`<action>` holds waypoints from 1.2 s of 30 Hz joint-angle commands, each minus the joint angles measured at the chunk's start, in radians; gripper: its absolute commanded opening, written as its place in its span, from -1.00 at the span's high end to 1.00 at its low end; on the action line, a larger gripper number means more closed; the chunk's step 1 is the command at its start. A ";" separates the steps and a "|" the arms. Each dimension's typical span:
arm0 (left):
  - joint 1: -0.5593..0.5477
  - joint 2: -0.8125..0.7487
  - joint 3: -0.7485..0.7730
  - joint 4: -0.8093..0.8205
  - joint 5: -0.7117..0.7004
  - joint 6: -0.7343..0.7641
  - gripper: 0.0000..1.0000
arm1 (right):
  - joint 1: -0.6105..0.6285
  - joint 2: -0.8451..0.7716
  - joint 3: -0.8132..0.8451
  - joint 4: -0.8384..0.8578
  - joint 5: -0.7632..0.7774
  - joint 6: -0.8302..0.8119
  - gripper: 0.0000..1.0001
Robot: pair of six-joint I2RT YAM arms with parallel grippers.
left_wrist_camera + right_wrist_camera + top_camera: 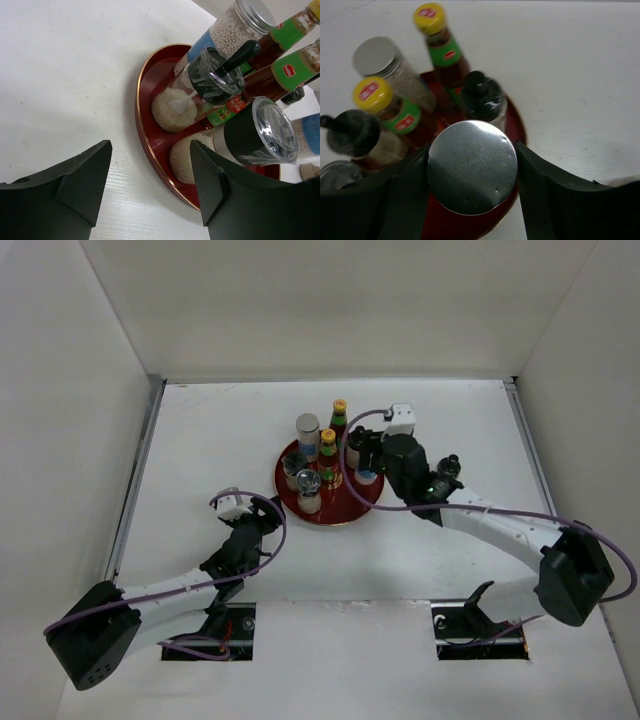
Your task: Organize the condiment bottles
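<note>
Several condiment bottles stand on a round red plate (352, 510): two dark-red sauce bottles with yellow caps (437, 35) (380, 100), a tall silver-lidded shaker (377, 57), a black-capped shaker (480, 95) and a black-spouted one (215, 75). My right gripper (470, 152) is shut on another silver-lidded shaker (472, 172) at the plate's right edge; both fingers press its lid. My left gripper (150, 147) is open and empty, low over the table just outside the plate's front-left rim (142, 130), near a clear-lidded shaker (272, 130).
White walls enclose the white table on the left, back and right. The left arm (180, 590) lies across the front-left, and the right arm (500, 525) crosses from front-right to the plate.
</note>
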 commanded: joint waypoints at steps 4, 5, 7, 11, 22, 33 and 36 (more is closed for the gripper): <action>0.007 -0.001 0.015 0.050 0.011 -0.017 -0.24 | 0.133 0.077 0.038 0.174 0.006 0.045 0.01; 0.007 -0.004 0.015 0.050 0.011 -0.015 -0.24 | 0.141 0.102 0.048 0.183 0.001 0.045 0.00; 0.007 -0.019 0.011 0.050 0.013 -0.017 -0.24 | 0.158 0.148 0.072 0.181 -0.003 0.043 -0.01; 0.009 -0.009 0.012 0.050 0.016 -0.017 -0.24 | 0.176 0.203 0.080 0.184 0.015 0.033 -0.05; 0.010 0.004 0.017 0.050 0.022 -0.020 -0.24 | 0.158 0.047 0.000 0.163 0.018 0.042 -0.81; 0.009 -0.016 0.011 0.050 0.023 -0.020 -0.25 | -0.163 -0.195 -0.234 0.050 0.367 0.057 -0.94; 0.009 -0.004 0.014 0.050 0.023 -0.020 -0.25 | -0.226 -0.171 -0.254 -0.015 0.388 0.082 -0.99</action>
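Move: The right gripper holds the pearl jar over the tray. The free spot for it is about 8 cm left, 2 cm back and some 14 cm below that hand. Around it, from the same hand: the black-capped jar 8 cm ahead and 4 left, the near sauce bottle 5 ahead and 12 left, the wrapped-lid jar 5 back and 17 left. The lone black jar stands level, 21 cm right. From the left hand, the spot lies 10 ahead, 19 right. Bring the right gripper left about 8 cm, slightly back, and down to stand the pearl jar on the tray in front of the black-capped jar and near sauce bottle. Pause, open the fingers to let go, then rise clear and swing some 23 cm right towards the lone black jar, sinking again with fingers wide and turning clockwise. ##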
